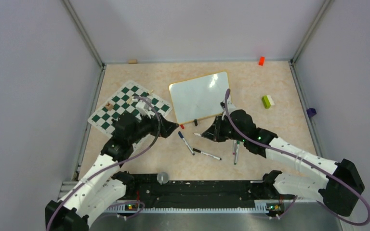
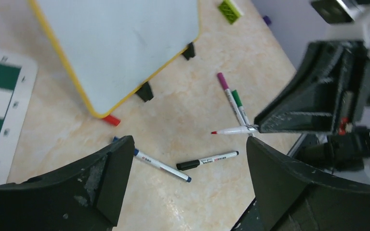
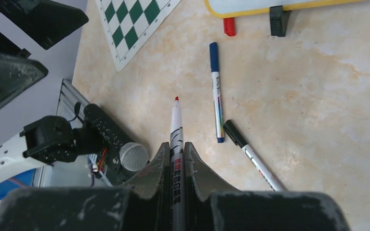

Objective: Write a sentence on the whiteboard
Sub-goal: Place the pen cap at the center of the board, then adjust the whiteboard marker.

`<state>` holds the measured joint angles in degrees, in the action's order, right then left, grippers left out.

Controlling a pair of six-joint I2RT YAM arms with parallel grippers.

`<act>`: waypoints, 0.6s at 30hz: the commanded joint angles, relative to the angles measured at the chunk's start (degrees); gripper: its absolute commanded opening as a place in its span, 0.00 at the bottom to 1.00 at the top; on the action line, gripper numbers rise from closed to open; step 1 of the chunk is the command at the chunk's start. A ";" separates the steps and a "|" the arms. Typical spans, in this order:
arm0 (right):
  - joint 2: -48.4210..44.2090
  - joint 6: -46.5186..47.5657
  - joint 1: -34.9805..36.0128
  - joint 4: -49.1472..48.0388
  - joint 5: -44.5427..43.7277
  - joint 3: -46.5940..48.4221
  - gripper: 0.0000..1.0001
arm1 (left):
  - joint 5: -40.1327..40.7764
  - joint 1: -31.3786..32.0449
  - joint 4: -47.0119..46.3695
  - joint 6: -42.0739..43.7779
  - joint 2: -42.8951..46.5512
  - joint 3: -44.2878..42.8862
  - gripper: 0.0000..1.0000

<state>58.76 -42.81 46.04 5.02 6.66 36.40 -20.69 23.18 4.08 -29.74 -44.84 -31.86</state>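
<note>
The whiteboard (image 1: pixel 200 97) lies tilted at the middle back of the table, and its yellowish frame (image 2: pixel 89 103) and black feet show in the left wrist view. Its face is bare white and no sentence shows on it. My right gripper (image 3: pixel 176 147) is shut on an uncapped red-tipped marker (image 3: pixel 176 125), which points left just in front of the board's near edge (image 1: pixel 212 131). A red cap (image 2: pixel 111 120) lies by the board's corner. My left gripper (image 2: pixel 189 144) hangs open over the table left of that corner, with nothing between its fingers.
A blue marker (image 1: pixel 185 142) and a black-capped marker (image 1: pixel 207 154) lie in front of the board. A purple marker (image 2: pixel 229 94) and a green marker (image 2: pixel 241 106) lie under the right arm. The chessboard mat (image 1: pixel 125 106) is at the left. A green-and-white block (image 1: pixel 268 101) and an orange block (image 1: pixel 261 60) sit at the right back.
</note>
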 commanded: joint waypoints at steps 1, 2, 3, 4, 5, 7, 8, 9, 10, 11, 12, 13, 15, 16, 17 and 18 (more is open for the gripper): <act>3.61 4.81 -1.77 6.65 9.84 8.60 0.00 | -11.24 2.87 -20.05 12.90 3.15 5.11 0.88; 4.36 5.21 -1.97 7.27 10.51 9.75 0.00 | -13.46 3.94 -21.49 15.46 2.98 5.46 0.86; 4.92 5.40 -2.07 7.52 11.27 10.65 0.00 | -14.27 5.06 -21.25 18.10 2.36 5.07 0.84; 5.24 5.52 -2.09 7.62 12.00 11.30 0.00 | -14.99 6.12 -19.55 21.09 1.57 3.85 0.82; 5.63 5.54 -2.13 7.64 12.76 11.85 0.00 | -15.47 7.14 -16.88 23.83 0.47 2.32 0.80; 5.90 5.55 -2.15 7.64 13.76 12.71 0.00 | -17.60 8.81 -12.75 28.77 -1.87 -0.58 0.73; 5.98 5.54 -2.15 7.71 13.96 13.08 0.00 | -18.52 9.63 -11.58 32.15 -2.64 -1.49 0.69; 5.93 5.54 -2.14 7.70 14.11 13.22 0.00 | -18.50 10.63 -11.06 34.17 -3.07 -1.88 0.68; 5.99 5.56 -2.18 7.71 14.52 13.39 0.00 | -17.92 11.57 -10.93 35.72 -3.22 -2.05 0.68; 6.00 5.61 -2.18 7.73 15.02 13.55 0.00 | -17.60 12.41 -10.87 37.39 -3.20 -1.99 0.68; 6.15 5.57 -2.18 7.73 15.57 13.74 0.00 | -17.51 13.29 -10.73 39.96 -2.94 -1.84 0.68; 6.36 5.56 -2.18 7.73 16.23 13.90 0.00 | -17.50 14.09 -10.52 41.75 -2.75 -1.84 0.68; 6.77 5.55 -2.18 7.85 17.36 14.35 0.00 | -16.75 15.63 -9.78 44.59 -2.64 -2.12 0.69; 6.96 5.49 -2.18 7.90 17.99 14.44 0.00 | -16.81 16.12 -9.14 45.85 -2.72 -2.48 0.69; 6.98 5.50 -2.14 7.90 18.50 14.62 0.00 | -16.54 16.59 -8.32 46.86 -2.96 -2.83 0.69; 7.00 5.46 -2.18 7.90 18.97 14.72 0.00 | -16.07 17.04 -7.64 47.46 -3.27 -3.22 0.69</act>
<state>65.43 -38.00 44.45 13.43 22.20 47.59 -36.49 38.52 -4.95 9.23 -48.14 -31.83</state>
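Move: The red pen, uncapped and already clamped in the right fingers, lies about 14 cm to the left hand's right, 5 cm back and 4 cm lower. On the table some 19 cm below the left hand are the blue pen, 6 cm right and 2 cm back, and the red cap, 5 cm ahead and 4 cm right. From the right hand, the open left gripper is about 15 cm left, 5 cm ahead and slightly higher; the black pen lies almost straight below, 16 cm down. Right fingers keep their grip on the red pen, easing it about 2.5 cm left and up and 2 cm back towards the left gripper. The left hand comes some 10 cm right and back to meet it, swinging clockwise and tipping up about 35 degrees each while rolling; its still-open fingers narrow to about two thirds around the tip's end, with no grip on the pen yet. ##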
